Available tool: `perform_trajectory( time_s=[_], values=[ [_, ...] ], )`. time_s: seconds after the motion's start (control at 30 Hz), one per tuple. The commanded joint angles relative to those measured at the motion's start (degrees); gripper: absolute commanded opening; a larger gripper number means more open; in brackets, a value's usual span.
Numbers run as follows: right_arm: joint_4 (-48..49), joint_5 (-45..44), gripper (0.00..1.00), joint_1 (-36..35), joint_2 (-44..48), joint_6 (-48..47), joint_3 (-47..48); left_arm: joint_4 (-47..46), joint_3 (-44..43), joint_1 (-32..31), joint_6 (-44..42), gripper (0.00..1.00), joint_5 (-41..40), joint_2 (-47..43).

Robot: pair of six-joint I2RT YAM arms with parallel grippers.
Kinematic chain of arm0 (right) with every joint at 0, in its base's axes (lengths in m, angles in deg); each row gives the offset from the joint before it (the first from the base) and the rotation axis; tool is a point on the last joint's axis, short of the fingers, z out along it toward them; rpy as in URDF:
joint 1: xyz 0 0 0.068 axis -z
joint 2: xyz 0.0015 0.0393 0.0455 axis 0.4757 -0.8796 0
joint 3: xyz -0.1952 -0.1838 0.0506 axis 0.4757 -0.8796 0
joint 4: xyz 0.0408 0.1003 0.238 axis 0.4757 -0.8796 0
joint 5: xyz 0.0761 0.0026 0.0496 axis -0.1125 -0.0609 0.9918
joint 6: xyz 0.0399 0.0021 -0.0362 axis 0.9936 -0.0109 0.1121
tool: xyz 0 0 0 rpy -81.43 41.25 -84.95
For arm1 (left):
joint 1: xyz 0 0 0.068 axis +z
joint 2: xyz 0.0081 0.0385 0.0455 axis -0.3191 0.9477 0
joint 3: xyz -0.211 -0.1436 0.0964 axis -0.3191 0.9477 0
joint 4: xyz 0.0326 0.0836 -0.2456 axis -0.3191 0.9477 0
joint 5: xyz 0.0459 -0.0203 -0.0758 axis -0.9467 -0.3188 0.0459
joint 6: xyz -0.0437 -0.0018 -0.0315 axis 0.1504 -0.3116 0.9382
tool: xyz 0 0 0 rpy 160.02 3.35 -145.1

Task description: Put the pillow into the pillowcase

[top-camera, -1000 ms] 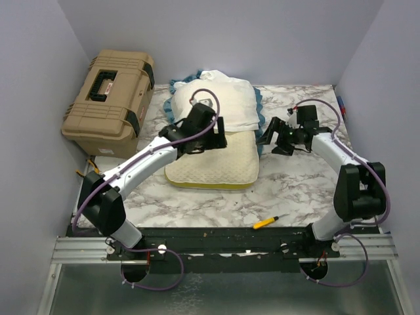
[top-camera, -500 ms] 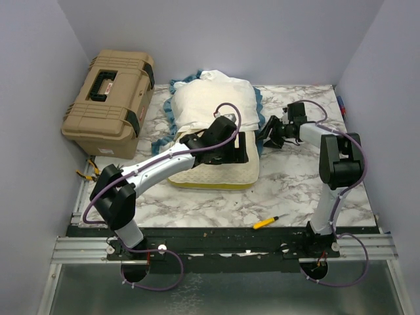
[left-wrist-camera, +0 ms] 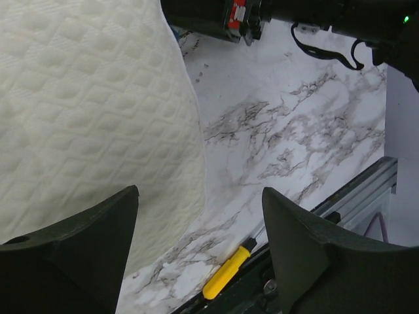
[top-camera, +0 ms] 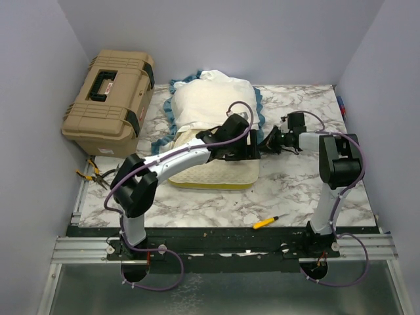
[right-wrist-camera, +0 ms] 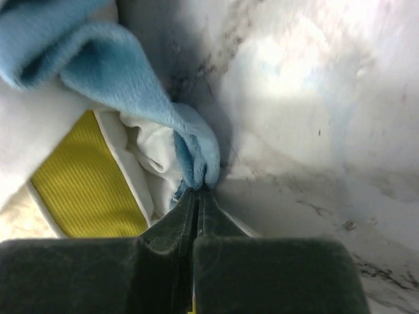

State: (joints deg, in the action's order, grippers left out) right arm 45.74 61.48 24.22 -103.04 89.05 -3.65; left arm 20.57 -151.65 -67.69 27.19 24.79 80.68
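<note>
The cream quilted pillow (top-camera: 216, 172) lies mid-table, its far half under the pillowcase (top-camera: 210, 102), which shows its white inside and blue ruffled trim. My left gripper (top-camera: 246, 149) is open and empty above the pillow's right edge; in the left wrist view (left-wrist-camera: 200, 196) the quilted pillow (left-wrist-camera: 85, 111) lies to the left of its fingers. My right gripper (top-camera: 266, 140) is at the pillowcase's right edge. In the right wrist view its jaws (right-wrist-camera: 198, 191) are shut on the blue trim (right-wrist-camera: 196, 147), next to the pillow's mustard band (right-wrist-camera: 85, 183).
A tan toolbox (top-camera: 108, 98) stands at the back left. A yellow screwdriver (top-camera: 266, 222) lies near the front edge and shows in the left wrist view (left-wrist-camera: 226, 275). Pliers (top-camera: 88, 174) lie at the left edge. Grey walls close in three sides.
My left gripper has swung right across the pillow to its right edge. My right gripper has moved left to the pillowcase's right edge, where it now grips the trim.
</note>
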Motion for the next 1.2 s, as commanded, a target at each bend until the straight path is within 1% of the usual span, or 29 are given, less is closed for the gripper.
perform_trajectory(
  time_s=[0.0, 0.07, 0.17, 0.23, 0.27, 0.3, 0.33, 0.37, 0.47, 0.5, 0.6, 0.73, 0.87, 0.93, 0.97, 1.0, 1.03, 1.07, 1.1, 1.17],
  values=[
    [0.3, 5.1, 0.0, 0.1, 2.7, 0.1, -5.0, 2.1, -5.1, -1.1, 2.4, 0.76, -0.7, 6.5],
    [-0.7, 6.3, 0.0, 0.1, 6.4, -0.2, -6.7, 6.5, -7.1, -1.5, 2.1, 0.77, -6.3, 8.5],
    [-1.0, 9.1, 0.0, 0.1, 11.2, 0.6, -9.9, 10.5, -8.3, -1.8, 0.2, 0.79, -15.4, 10.9],
    [-1.1, 11.1, 0.0, 0.1, 13.9, 1.4, -12.1, 12.1, -8.6, -1.9, -1.6, 0.79, -18.7, 13.1],
    [-1.3, 11.9, 0.0, 0.1, 15.1, 1.5, -13.1, 12.7, -9.3, -1.8, -2.9, 0.78, -19.5, 14.7],
    [-1.7, 12.5, 0.0, 0.1, 16.3, 1.5, -13.9, 13.6, -10.1, -1.8, -4.3, 0.71, -20.2, 16.5],
    [-2.3, 12.9, 0.0, 0.1, 17.3, 1.3, -14.5, 14.6, -11.2, -1.8, -5.5, 0.59, -21.2, 18.2],
    [-3.0, 13.5, 0.0, 0.1, 18.1, 1.1, -14.9, 15.8, -12.4, -1.7, -6.7, 0.47, -22.3, 19.9],
    [-5.5, 14.9, 0.0, 0.1, 20.3, -0.4, -15.8, 18.1, -16.4, -0.6, -9.0, 0.03, -23.6, 22.9],
    [-6.6, 15.4, 0.0, 0.0, 20.9, -1.1, -15.8, 18.3, -17.8, -0.1, -9.6, 0.0, -23.5, 22.9],
    [-12.0, 16.2, 0.0, -0.5, 22.9, -4.1, -15.3, 18.3, -22.1, 1.2, -10.9, 0.0, -24.5, 21.3],
    [-17.6, 14.0, 0.0, -1.3, 26.6, -7.3, -15.7, 18.6, -27.4, 4.3, -13.1, 0.0, -25.7, 20.5],
    [-19.8, 11.6, 0.0, -1.3, 29.0, -8.3, -15.6, 19.1, -27.1, 8.9, -13.2, 0.0, -23.2, 19.4],
    [-20.1, 8.0, 0.01, -1.2, 29.3, -8.1, -15.1, 19.0, -26.2, 10.2, -13.3, 0.0, -21.2, 18.3],
    [-19.7, 6.3, 0.05, -1.1, 29.0, -7.8, -14.8, 19.0, -25.8, 10.4, -13.7, 0.0, -20.1, 17.8],
    [-18.9, 5.5, 0.22, -1.0, 28.3, -7.6, -14.3, 19.0, -25.3, 10.5, -14.0, 0.0, -19.4, 17.1],
    [-17.8, 4.7, 0.36, -1.0, 27.2, -7.2, -13.7, 19.0, -24.6, 10.4, -14.2, 0.0, -18.4, 16.5],
    [-16.3, 4.2, 0.47, -1.0, 25.9, -6.3, -12.9, 18.9, -23.9, 10.4, -14.2, 0.0, -17.8, 15.9],
    [-14.5, 4.3, 0.55, -1.0, 24.2, -5.3, -12.0, 19.0, -22.9, 10.4, -14.1, 0.0, -17.3, 15.3],
    [-10.8, 5.2, 0.65, -1.0, 20.3, -3.5, -9.7, 18.9, -20.9, 10.4, -13.7, 0.0, -17.0, 13.7]
  ],
)
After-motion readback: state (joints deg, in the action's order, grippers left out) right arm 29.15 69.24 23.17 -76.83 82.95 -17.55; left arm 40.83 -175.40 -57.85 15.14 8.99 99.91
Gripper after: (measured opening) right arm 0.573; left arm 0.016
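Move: About 10 cm below the open left hand, 4 cm ahead of it and 1 cm to its left, lies the right end of the pillow. From that same hand the middle of the pillowcase mouth is roughly 15 cm ahead and 11 cm left, and the blue trim about 10 cm ahead, 3 cm right. The right hand has its fingers shut on this trim; the pillow's right end lies some 6 cm behind it and 4 cm left, slightly higher. Dipping about 10 cm onto the pillow's right end, the left hand steepens its fingers some 25 degrees and shuts them on the quilted cover, then lifts about 5 cm and carries the pinch forward and left towards the pillowcase. The right hand, shut until near the end, draws back about 13 cm while rising, comes away from the blue trim, then opens about halfway as it starts forward again. ##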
